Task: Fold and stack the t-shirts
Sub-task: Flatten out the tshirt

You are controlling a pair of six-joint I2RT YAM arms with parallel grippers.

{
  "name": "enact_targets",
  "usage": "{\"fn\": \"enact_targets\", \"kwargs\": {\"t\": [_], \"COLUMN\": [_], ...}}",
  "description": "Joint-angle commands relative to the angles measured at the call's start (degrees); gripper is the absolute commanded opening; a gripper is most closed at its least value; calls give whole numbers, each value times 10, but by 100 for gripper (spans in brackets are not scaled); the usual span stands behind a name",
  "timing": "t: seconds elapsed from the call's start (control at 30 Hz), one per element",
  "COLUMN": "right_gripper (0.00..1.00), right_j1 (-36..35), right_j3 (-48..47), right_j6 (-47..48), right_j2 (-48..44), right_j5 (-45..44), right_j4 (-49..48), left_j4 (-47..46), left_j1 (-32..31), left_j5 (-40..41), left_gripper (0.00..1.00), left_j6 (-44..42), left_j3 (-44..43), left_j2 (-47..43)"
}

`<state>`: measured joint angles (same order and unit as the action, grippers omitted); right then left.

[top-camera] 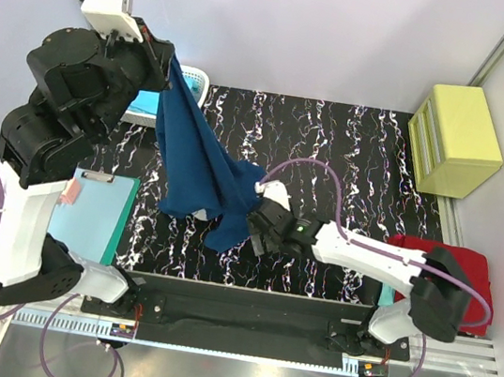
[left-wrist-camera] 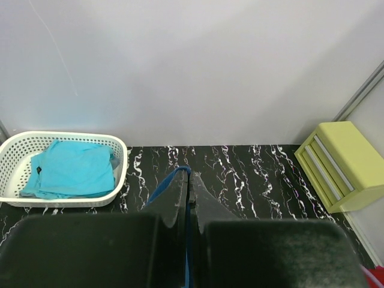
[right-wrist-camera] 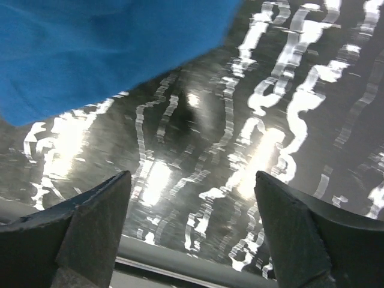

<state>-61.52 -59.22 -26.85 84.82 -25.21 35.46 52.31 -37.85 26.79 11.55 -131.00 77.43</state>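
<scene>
A navy blue t-shirt (top-camera: 195,156) hangs from my left gripper (top-camera: 168,70), which is raised high at the back left and shut on an edge of the cloth (left-wrist-camera: 177,174). The shirt drapes down to the black marbled table (top-camera: 336,135), its lower corner near my right gripper (top-camera: 248,228). That gripper is open just above the table with nothing between its fingers (right-wrist-camera: 96,210); the blue fabric (right-wrist-camera: 108,48) lies just beyond them. A turquoise t-shirt (left-wrist-camera: 75,168) sits in the white basket (left-wrist-camera: 122,169). A red t-shirt (top-camera: 482,270) lies at the right edge.
A teal clipboard (top-camera: 96,213) lies on the near left of the table. A yellow drawer box (top-camera: 456,138) stands at the back right. The table's front rail (right-wrist-camera: 180,264) runs close under my right gripper.
</scene>
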Motion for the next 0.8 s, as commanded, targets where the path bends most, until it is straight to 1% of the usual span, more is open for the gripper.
{"fn": "enact_targets", "kwargs": {"t": [0.0, 0.13, 0.33, 0.5, 0.6, 0.77], "right_gripper": [88, 87, 87, 88, 89, 89], "right_j1": [-12, -55, -87, -91, -91, -90], "right_j3": [-34, -69, -110, -148, -177, -220], "right_j6": [18, 70, 92, 97, 99, 94], "right_j2": [47, 109, 163, 201, 220, 253], "right_j5": [52, 41, 24, -21, -69, -95], "right_j4": [-79, -91, -91, -91, -91, -101], "left_j4": [-29, -24, -19, -18, -18, -18], "left_j1": [0, 0, 0, 0, 0, 0], "left_j5": [6, 3, -2, -9, -14, -17], "left_gripper": [0, 0, 0, 0, 0, 0], "left_j6": [-4, -8, -10, -7, -5, -2], "left_j3": [7, 7, 14, 24, 29, 38], "left_j2": [-3, 1, -3, -8, -11, -17]}}
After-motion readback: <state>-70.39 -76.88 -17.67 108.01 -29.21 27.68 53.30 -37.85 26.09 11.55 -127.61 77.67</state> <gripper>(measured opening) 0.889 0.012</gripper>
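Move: Held high by the left hand, the blue t-shirt hangs to the table. Its near corner lies about 8 cm to the right hand's left, level with it and 8 cm below; the tail's far right corner is some 18 cm ahead and 2 cm left, and the table's front edge 10 cm back, straight behind. From the left hand the near corner is roughly 7 cm back, 6 cm right and 55 cm down. Still pinching the t-shirt, the left hand sinks about 2.5 cm. The open right hand sweeps some 12 cm left, in front of the hanging cloth, first dipping about 4 cm and edging back, then easing up and forward towards the shirt's lower part. Its wrist turns about 15 degrees counter-clockwise and the fingers stay wide; a touch can't be made out. ##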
